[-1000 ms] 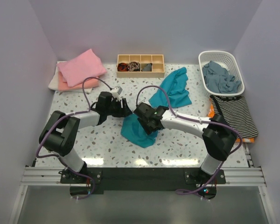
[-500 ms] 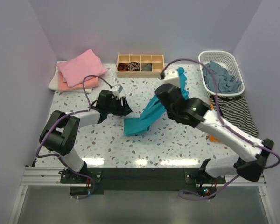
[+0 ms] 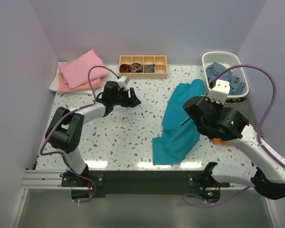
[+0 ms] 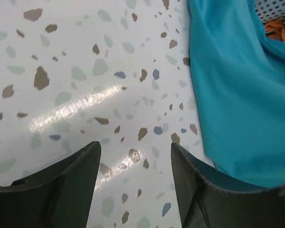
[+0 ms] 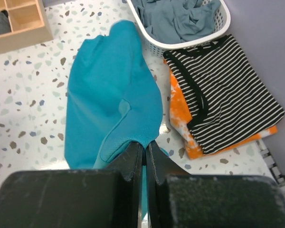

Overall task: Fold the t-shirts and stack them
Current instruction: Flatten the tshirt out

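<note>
The teal t-shirt (image 3: 178, 123) hangs and drapes in a long strip from near the basket down to the table's front edge. My right gripper (image 5: 145, 143) is shut on a raised fold of the teal t-shirt (image 5: 109, 90), held above the table right of centre (image 3: 189, 121). My left gripper (image 3: 133, 99) hovers over bare table at the far middle, open and empty (image 4: 135, 151), with the teal t-shirt (image 4: 237, 85) off to its right. Folded pink (image 3: 81, 68), peach (image 3: 69, 87) and white (image 3: 54, 83) t-shirts sit stacked at the far left.
A wooden compartment box (image 3: 143, 66) stands at the far middle. A white basket (image 3: 237, 61) with grey-blue cloth (image 3: 224, 78) sits at the far right. In front of it a black-and-white striped garment (image 3: 238, 115) lies on an orange one (image 5: 180, 114).
My right arm closed on the teal t-shirt, lifted it and drew it right and toward the far side, stretching it out. My left gripper moved away toward the far side, clear of the cloth.
</note>
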Available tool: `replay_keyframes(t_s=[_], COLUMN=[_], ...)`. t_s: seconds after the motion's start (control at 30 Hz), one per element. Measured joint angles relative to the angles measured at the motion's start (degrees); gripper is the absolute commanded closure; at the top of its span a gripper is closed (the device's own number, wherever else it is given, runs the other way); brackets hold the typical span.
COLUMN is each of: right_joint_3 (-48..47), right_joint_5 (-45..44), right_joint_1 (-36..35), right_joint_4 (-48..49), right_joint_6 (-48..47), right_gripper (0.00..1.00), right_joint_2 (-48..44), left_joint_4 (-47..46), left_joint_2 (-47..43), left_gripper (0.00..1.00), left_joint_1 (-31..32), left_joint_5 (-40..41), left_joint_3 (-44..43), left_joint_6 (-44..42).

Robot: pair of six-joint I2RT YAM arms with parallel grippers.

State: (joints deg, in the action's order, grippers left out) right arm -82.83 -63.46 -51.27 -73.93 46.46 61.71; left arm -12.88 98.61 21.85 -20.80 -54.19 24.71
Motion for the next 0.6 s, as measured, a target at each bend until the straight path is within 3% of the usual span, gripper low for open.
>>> replay_keyframes(t_s=[0.27, 0.47, 0.6], right_joint_3=[0.61, 1.6, 3.3], right_joint_5=[-1.64, -2.34, -2.6], right_joint_1=[0.0, 0.02, 0.02], right_joint_4=[-2.91, -3.54, -3.56], right_joint_6=[14.25, 14.05, 11.91], right_gripper=[1.0, 1.0, 1.0], right_joint_2=[-4.26, -3.65, -1.75], left_joint_4=[0.46, 1.53, 1.84], left_joint_2=[16.79, 33.18, 40.17], left_gripper=[0.32, 0.31, 0.3], left_joint_1=[5.31, 10.03, 13.09], left_joint_5=[-6.19, -12.5, -14.01], left_joint_3=[-21.16, -41.46, -47.98], left_joint_6=[-0.42, -0.68, -0.7])
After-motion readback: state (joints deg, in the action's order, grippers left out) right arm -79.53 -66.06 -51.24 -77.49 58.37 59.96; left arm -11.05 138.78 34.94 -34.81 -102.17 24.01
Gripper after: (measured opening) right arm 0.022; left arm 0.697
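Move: The left hand, open and empty, has the nearest left edge of the t-shirt roughly 17 cm to its right, level with it in reach and some 6 cm lower; the wooden tray lies about 17 cm farther out and 4 cm to its right. From the right hand, which already holds a bunch of the t-shirt high up, that edge is about 16 cm ahead, 12 cm left and 29 cm below, and the striped shirt some 6 cm ahead and 24 cm right. The right fingers keep their pinch on the raised t-shirt, the hand staying within about 2 cm while its wrist rolls some 15 degrees and partly back. The open left hand sweeps about 21 cm to the right to the t-shirt's left edge, bowing some 6 cm forward and at the end easing slightly back and sinking, its fingers swinging about 25 degrees clockwise. ##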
